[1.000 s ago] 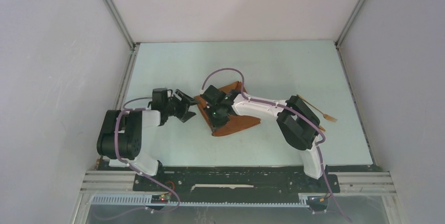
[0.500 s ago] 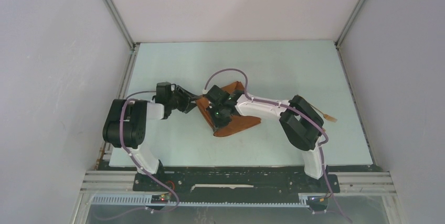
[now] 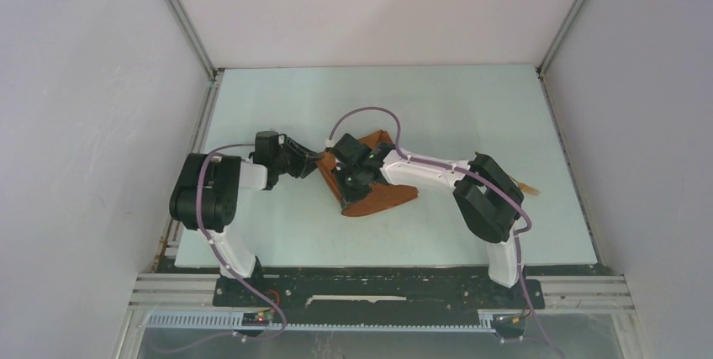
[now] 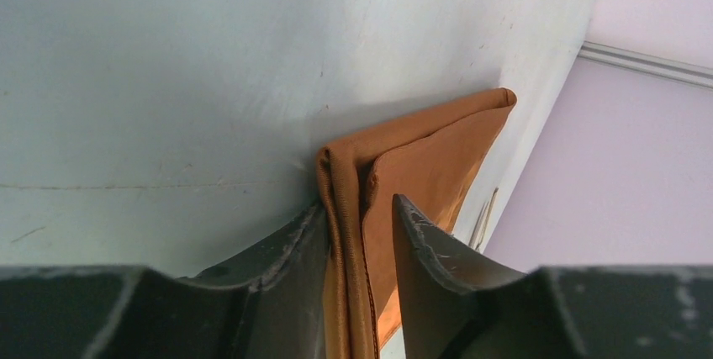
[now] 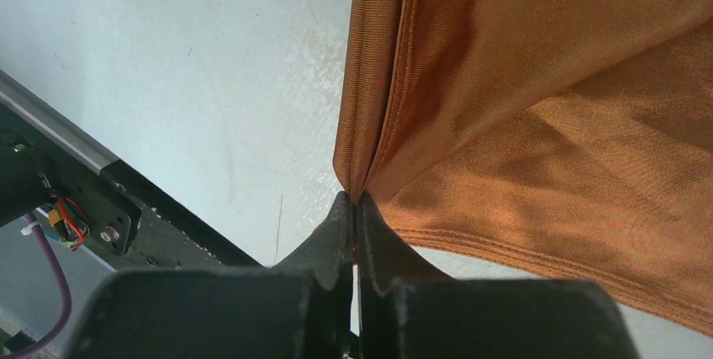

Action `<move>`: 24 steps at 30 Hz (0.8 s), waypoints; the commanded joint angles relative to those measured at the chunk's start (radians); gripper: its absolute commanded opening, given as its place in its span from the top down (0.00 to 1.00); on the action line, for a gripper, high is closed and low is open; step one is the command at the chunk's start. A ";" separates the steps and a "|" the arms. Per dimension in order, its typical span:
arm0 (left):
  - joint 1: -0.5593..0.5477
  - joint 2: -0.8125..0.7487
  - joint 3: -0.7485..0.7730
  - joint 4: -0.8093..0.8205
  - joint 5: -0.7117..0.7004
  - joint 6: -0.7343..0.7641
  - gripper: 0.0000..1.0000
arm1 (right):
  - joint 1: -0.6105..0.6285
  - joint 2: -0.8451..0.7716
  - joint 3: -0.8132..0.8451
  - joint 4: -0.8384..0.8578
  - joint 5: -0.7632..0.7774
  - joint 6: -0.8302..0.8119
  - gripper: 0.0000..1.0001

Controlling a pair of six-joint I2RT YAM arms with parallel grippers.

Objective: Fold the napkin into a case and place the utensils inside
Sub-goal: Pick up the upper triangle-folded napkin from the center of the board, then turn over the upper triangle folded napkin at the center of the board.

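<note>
The rust-orange napkin [image 3: 382, 197] lies partly folded at the middle of the table, one part lifted. My right gripper [image 3: 349, 176] is shut on a bunched corner of the napkin [image 5: 546, 107], with the jaws [image 5: 355, 197] pressed together on the cloth. My left gripper [image 3: 315, 164] reaches in from the left. Its jaws [image 4: 357, 205] straddle the folded edge of the napkin [image 4: 429, 157]: the left finger touches the cloth and a gap remains at the right finger. The golden utensils [image 3: 528, 187] lie at the right, mostly hidden behind my right arm. They show as thin rods [image 4: 483, 216] in the left wrist view.
The pale table [image 3: 277, 233] is bounded by grey walls on the left, right and back. The black base rail [image 3: 378, 287] runs along the near edge. My right arm's elbow [image 3: 488, 199] stands over the right part of the table.
My left gripper has moved onto the napkin's edge and its jaws have narrowed around it. My right arm's elbow has shifted right, covering more of the utensils.
</note>
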 commanded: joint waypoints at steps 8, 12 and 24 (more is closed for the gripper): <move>-0.011 -0.004 0.025 -0.057 -0.069 0.025 0.77 | -0.005 -0.062 -0.011 0.016 0.005 -0.024 1.00; -0.010 -0.085 0.041 -0.139 -0.076 0.040 0.96 | 0.022 -0.073 -0.010 0.013 0.022 -0.034 1.00; 0.338 -0.696 0.125 -0.763 -0.055 0.284 1.00 | 0.245 -0.033 0.236 0.117 -0.233 0.052 1.00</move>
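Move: The left fingers stand half open astride the napkin's left edge, with its far-left corner barely 2 cm ahead and about 1 cm to the right; the folded napkin's middle lies some 12 cm right and 5 cm back. The right hand already pinches the near-left corner, about 14 cm back and 6 cm right of the left hand. From the right hand, the napkin's middle is roughly 9 cm ahead, 6 cm right and a little below. Sinking a touch, the left hand shuts its fingers on the napkin's edge beside the far-left corner, then rises about 9 cm while swinging left and somewhat back. The right hand keeps its closed grip on the near-left corner and, after holding nearly still, draws it left about 7 cm, back and up about 5 cm each, turning some 15 degrees, mostly counter-clockwise. ##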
